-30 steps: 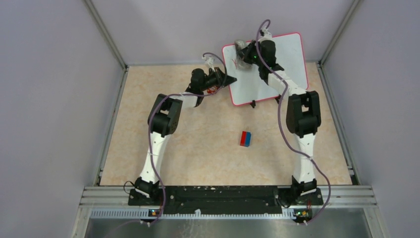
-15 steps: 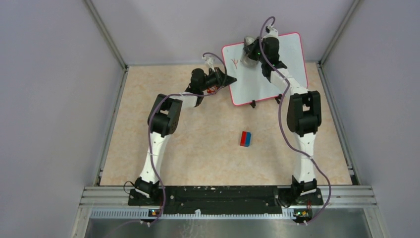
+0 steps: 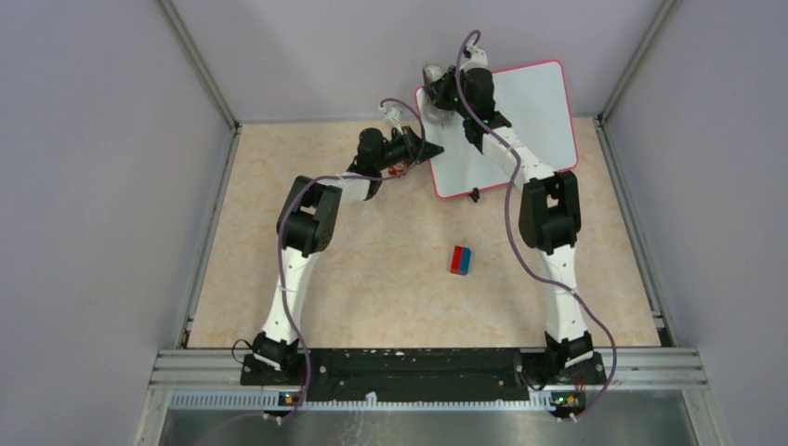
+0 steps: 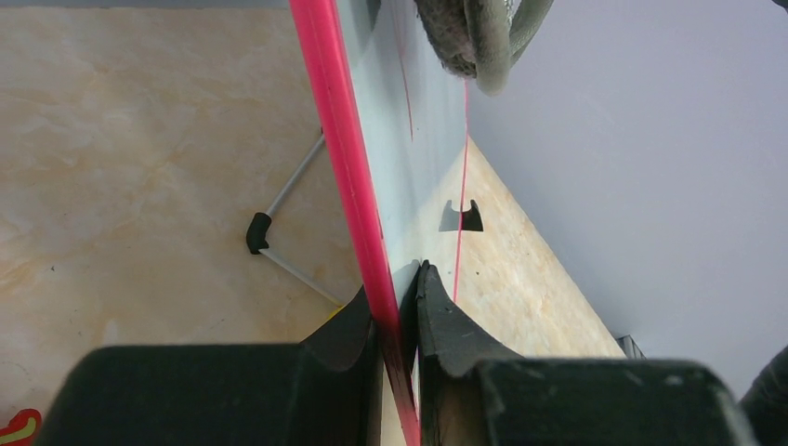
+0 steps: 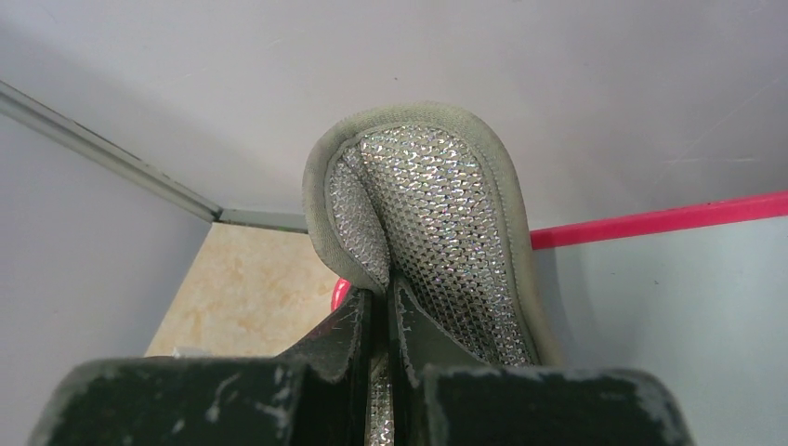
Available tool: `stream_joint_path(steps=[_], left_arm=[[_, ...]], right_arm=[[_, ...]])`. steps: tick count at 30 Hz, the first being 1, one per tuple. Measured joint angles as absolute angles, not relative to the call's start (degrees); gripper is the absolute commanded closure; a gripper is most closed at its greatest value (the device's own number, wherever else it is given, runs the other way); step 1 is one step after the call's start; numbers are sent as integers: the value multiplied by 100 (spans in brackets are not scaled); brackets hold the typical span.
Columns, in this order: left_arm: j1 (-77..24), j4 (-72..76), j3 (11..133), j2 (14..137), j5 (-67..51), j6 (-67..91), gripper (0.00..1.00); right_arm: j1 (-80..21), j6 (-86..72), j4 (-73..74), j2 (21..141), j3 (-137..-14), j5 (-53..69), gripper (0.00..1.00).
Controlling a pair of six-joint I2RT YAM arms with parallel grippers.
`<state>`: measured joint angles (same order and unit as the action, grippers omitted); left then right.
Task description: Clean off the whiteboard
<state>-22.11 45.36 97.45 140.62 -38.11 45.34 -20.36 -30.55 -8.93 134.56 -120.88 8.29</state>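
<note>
The whiteboard (image 3: pixel 525 121), white with a red-pink frame, stands tilted at the back of the table. My left gripper (image 3: pixel 431 149) is shut on its left edge; in the left wrist view the fingers (image 4: pixel 398 299) clamp the frame (image 4: pixel 333 111). My right gripper (image 3: pixel 439 91) is shut on a grey pad with a silver mesh face (image 5: pixel 432 204). It holds the pad at the board's top left corner (image 5: pixel 669 307). The pad also shows in the left wrist view (image 4: pixel 465 37). The arm hides the board's upper left face in the top view, so no handwriting shows there.
A red and blue block (image 3: pixel 461 259) lies mid-table. A small red item (image 3: pixel 400 169) sits under the left arm. The board's wire stand with a black foot (image 4: pixel 258 232) is behind it. Grey walls stand close behind and beside the board.
My right gripper has swept the pad left and up across the board's top to its top left corner, covering the red mark seen half a second ago. The left gripper has not moved.
</note>
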Motion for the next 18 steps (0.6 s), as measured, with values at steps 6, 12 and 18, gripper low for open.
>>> stream_joint_path(steps=[6, 12, 18], left_arm=[[-2211, 4517, 9745, 14062, -3811, 4534, 100], [-2213, 4525, 9745, 14062, -3828, 4530, 100], [-2217, 4532, 9751, 14062, -3789, 4530, 100]], right_arm=[[-2036, -2976, -1153, 13397, -11832, 801, 100], [-1920, -3030, -1428, 13056, -11155, 786, 100], [-1559, -3201, -1452, 12840, -10711, 996, 100]])
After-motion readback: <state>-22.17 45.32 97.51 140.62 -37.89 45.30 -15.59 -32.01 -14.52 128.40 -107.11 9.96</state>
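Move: The last red strokes lie partly under the cloth in the right hand, about 2 cm to its right, 6 cm below and 2 cm nearer the base. The whiteboard's top left corner is some 3 cm to the hand's left, level in reach and height; the board's middle is about 14 cm to its right and 9 cm lower, level in reach. From the left hand, the strokes are roughly 7 cm up, 3 cm ahead and 2 cm to the right. Setting off slowly from the top left corner, the right hand first eases down and a touch back, then speeds up to its right, dragging the pinched cloth along the upper part of the whiteboard towards its middle, about 5.5 cm right and 2 cm down in all, the wrist almost unturned. The left hand stays put and keeps its pinch on the board's left edge, bracing it against the wipe. ##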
